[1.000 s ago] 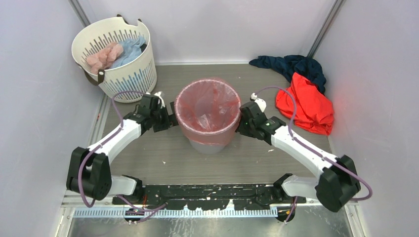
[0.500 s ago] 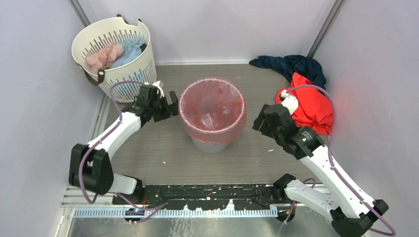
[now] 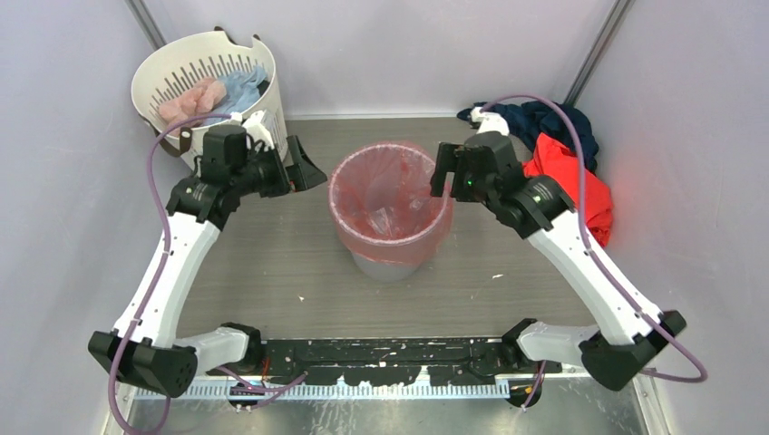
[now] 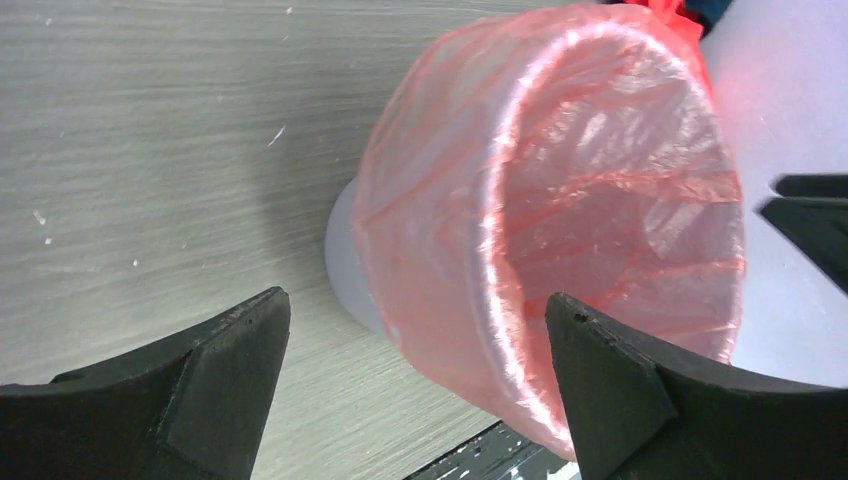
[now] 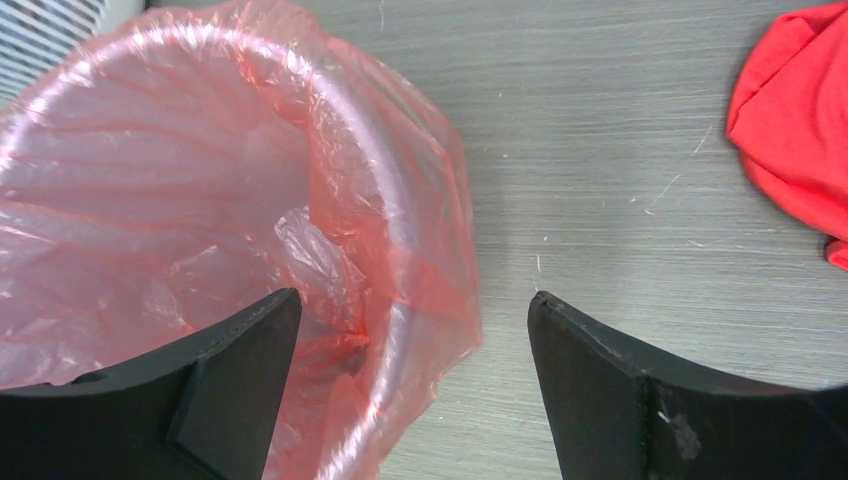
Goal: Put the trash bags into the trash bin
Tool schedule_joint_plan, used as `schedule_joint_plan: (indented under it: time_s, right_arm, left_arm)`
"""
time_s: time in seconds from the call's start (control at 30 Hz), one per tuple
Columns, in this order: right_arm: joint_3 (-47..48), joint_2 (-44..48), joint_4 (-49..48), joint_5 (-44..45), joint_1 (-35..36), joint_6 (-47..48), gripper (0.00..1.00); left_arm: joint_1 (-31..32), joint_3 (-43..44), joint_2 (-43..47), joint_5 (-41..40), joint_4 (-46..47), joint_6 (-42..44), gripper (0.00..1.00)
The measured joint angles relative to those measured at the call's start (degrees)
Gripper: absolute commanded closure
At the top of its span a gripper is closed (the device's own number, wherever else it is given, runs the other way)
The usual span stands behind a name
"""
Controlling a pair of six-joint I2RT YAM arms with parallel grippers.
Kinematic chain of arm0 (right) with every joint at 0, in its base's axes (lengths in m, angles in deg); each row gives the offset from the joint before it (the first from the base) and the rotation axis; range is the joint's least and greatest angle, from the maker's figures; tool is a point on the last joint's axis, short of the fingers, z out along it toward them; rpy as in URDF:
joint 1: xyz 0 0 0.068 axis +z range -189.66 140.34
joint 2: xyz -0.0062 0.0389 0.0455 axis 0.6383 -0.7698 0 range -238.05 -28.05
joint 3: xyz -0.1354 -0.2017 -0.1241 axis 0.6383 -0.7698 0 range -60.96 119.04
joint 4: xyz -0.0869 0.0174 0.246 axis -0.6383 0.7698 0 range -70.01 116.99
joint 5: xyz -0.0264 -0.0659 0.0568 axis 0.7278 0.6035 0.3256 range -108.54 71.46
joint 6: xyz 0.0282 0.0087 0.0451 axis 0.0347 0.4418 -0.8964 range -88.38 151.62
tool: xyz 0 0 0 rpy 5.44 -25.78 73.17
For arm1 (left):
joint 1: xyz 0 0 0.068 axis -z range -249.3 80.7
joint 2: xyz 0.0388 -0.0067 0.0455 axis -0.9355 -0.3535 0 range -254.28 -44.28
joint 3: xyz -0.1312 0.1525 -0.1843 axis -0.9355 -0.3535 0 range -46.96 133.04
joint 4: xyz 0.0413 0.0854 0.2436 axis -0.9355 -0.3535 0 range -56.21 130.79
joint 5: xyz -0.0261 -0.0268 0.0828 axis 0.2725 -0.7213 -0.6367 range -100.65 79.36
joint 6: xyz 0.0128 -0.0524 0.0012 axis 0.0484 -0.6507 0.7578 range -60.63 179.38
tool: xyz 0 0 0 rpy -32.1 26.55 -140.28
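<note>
The translucent red-pink trash bag [image 3: 390, 195] lines the grey round trash bin [image 3: 385, 266]; its edge is folded over the rim and hangs down the outside. It shows in the left wrist view [image 4: 560, 200] and the right wrist view [image 5: 200, 200]. The bin's grey base shows in the left wrist view [image 4: 345, 270]. My left gripper [image 3: 304, 172] is open and empty, raised left of the bin. My right gripper [image 3: 444, 177] is open and empty, raised over the bin's right rim, its jaws either side of the rim without touching.
A white slotted laundry basket [image 3: 231, 136] with pink and blue cloths stands at the back left, close behind my left arm. A red-orange garment [image 3: 567, 195] and a dark blue one [image 3: 535, 118] lie at the back right. Walls close in on both sides.
Both arms have lifted up and away from the bin's sides. The left gripper rose towards the basket; the right swung up and back over the right rim. The bag stays draped on the bin.
</note>
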Motion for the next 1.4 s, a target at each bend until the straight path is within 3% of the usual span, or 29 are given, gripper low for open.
schedule_joint_plan:
  time_s: [0.27, 0.7, 0.97, 1.17, 1.23, 1.33, 1.4]
  right_arm:
    - [1.84, -9.31, 0.79, -2.86, 0.00, 1.73, 0.11]
    - [0.83, -10.21, 2.16, -4.72, 0.00, 1.20, 0.15]
    - [0.57, -10.56, 4.48, -4.74, 0.00, 0.61, 0.17]
    - [0.72, -13.94, 7.50, -4.61, 0.02, -0.09, 0.28]
    - [1.27, -14.88, 8.07, -4.92, 0.11, -0.48, 0.35]
    - [1.51, -15.02, 8.74, -4.94, 0.63, -0.59, 0.52]
    - [1.66, -15.17, 9.68, -4.72, 1.18, -0.76, 0.73]
  left_arm:
    - [1.40, 7.17, -6.29, 4.42, -5.97, 4.31, 0.00]
    - [9.49, 9.03, -12.37, 2.64, -8.55, 6.10, 0.01]
    - [12.87, 14.58, -17.51, -3.91, -10.99, 7.41, 0.20]
    - [15.82, 18.27, -21.11, -10.27, -15.04, 7.74, 0.31]
    - [16.90, 18.97, -22.14, -11.28, -15.43, 7.76, 0.39]
    - [18.53, 19.08, -23.34, -12.70, -16.31, 7.72, 0.59]
    - [19.43, 19.10, -24.02, -14.10, -17.16, 8.07, 0.75]
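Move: The left hand hangs open above and left of the trash bin; the left side of its bag-covered rim lies about 8 cm to its right, level fore and aft, and 7 cm down. The bin's middle is some 20 cm right of this hand, and the laundry basket about 20 cm left and 22 cm farther out. The right hand has the rim's right side about 2 cm left and 9 cm below, with the red cloth roughly 27 cm right and 15 cm out. Rightward and down goes the left hand, about 8 cm across after a slight rise, rolling its left side up some 25 degrees to straddle the bin's left rim. The right hand sinks about 10 cm onto the right rim, easing slightly forward and left, then drawing back while its fingers tip down. Both grippers close roughly halfway late on, one finger inside the bag-lined rim and one outside. ##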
